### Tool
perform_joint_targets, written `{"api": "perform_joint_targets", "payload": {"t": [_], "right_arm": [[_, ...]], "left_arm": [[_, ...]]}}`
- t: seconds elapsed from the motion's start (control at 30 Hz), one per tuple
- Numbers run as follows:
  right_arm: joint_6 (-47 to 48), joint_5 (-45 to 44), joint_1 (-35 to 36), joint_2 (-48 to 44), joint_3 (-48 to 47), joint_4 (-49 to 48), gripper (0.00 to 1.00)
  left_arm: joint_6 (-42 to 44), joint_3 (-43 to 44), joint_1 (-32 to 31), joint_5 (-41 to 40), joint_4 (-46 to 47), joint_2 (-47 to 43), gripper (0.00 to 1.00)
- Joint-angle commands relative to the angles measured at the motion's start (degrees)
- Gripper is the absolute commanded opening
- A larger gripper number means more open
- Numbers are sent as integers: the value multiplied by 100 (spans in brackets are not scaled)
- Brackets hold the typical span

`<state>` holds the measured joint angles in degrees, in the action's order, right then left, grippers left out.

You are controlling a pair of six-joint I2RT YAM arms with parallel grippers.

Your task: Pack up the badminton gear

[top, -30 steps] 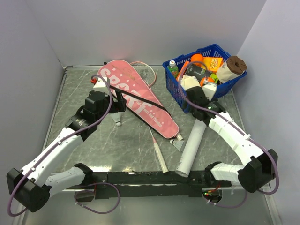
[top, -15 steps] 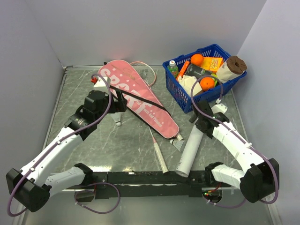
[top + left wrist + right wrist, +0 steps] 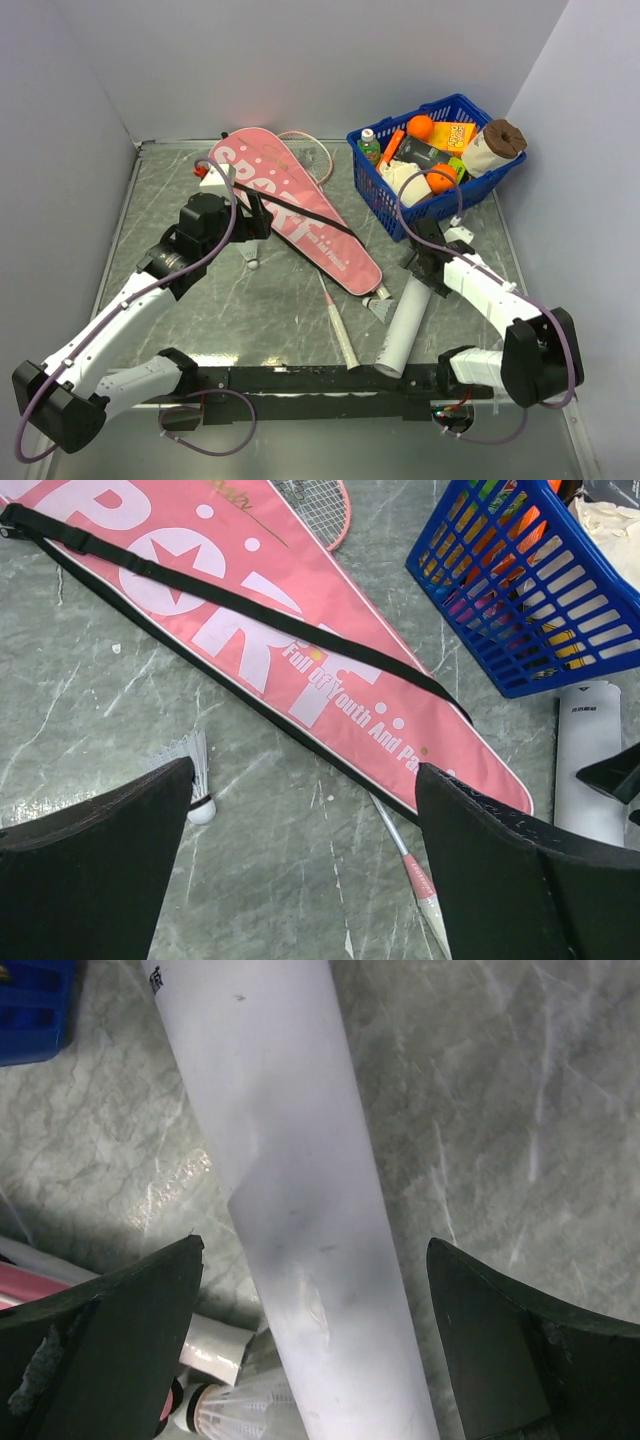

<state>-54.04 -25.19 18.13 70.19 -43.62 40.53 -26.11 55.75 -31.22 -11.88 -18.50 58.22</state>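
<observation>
The pink bag [image 3: 290, 215] lettered "SPORT" lies flat at the back left, its black strap [image 3: 250, 610] across it. A pink racket head [image 3: 312, 152] sticks out behind the bag, and a white racket handle [image 3: 340, 325] lies in front of it. One white shuttlecock [image 3: 195, 780] sits beside my left gripper [image 3: 305, 770], which hovers open over the bag's near edge. My right gripper [image 3: 315, 1245] is open and straddles the long white tube [image 3: 290, 1180], with a gap on each side. A second shuttlecock [image 3: 240, 1410] lies by the tube.
A blue basket [image 3: 385, 190] full of groceries stands at the back right, just beyond the tube's far end. Grey walls close off the left, back and right. The black base rail [image 3: 300, 378] runs along the near edge.
My right arm has pulled back from the blue basket and come down over the white tube. The left arm, bag and shuttlecocks have stayed put.
</observation>
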Motion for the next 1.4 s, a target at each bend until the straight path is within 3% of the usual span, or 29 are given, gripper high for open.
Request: {"api": "perform_joint_targets", "payload": {"t": [0.0, 0.27, 0.57, 0.7, 0.8, 0.97, 1.17, 1.37], "right_arm": [[315, 120, -46, 301, 81, -467, 100], [298, 76, -64, 487, 345, -617, 92], [25, -83, -64, 101, 521, -424, 43], [-132, -301, -38, -339, 477, -73, 33], [-238, -486, 129, -857, 328, 384, 31], [-423, -821, 576, -1674, -155, 1306, 20], [-712, -742, 1419, -2027, -753, 1642, 0], [-801, -873, 2431, -1334, -1824, 1791, 0]], "left_arm": [[-61, 191, -24, -25, 66, -30, 96], [-70, 174, -24, -34, 57, 41, 97], [-61, 209, -24, -69, 22, 129, 97], [-26, 191, -24, -95, 31, 102, 97], [0, 191, -33, 1, 57, 85, 97], [97, 244, -95, 265, 40, 50, 97], [255, 314, -217, 178, -22, -178, 98], [360, 586, -244, -7, -311, -398, 97]]}}
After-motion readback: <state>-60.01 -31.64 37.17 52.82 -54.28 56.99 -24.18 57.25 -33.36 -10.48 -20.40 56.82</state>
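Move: The right hand hovers with open fingers over the white tube: its far part lies straight below, its middle roughly 7 cm back, 2 cm left and 4 cm below. The shuttlecock beside it is about 12 cm left and 8 cm back of the hand, the blue basket some 30 cm ahead and 3 cm right, the pink racket bag's middle about 38 cm left and 24 cm ahead. From the left hand the tube is about 42 cm right, 12 cm back and 23 cm below. The right hand sinks about 3.5 cm with its fingers either side of the white tube, then closes them by roughly a quarter of their range and pinches it around its sides. Keeping that grip, it lifts by some 14 cm from its lowest point, first drawing back about 3 cm and then swinging about 5 cm left over the shuttlecock's side, while the fingertips tip some 20 degrees forward and up and the hand turns a little counter-clockwise. ##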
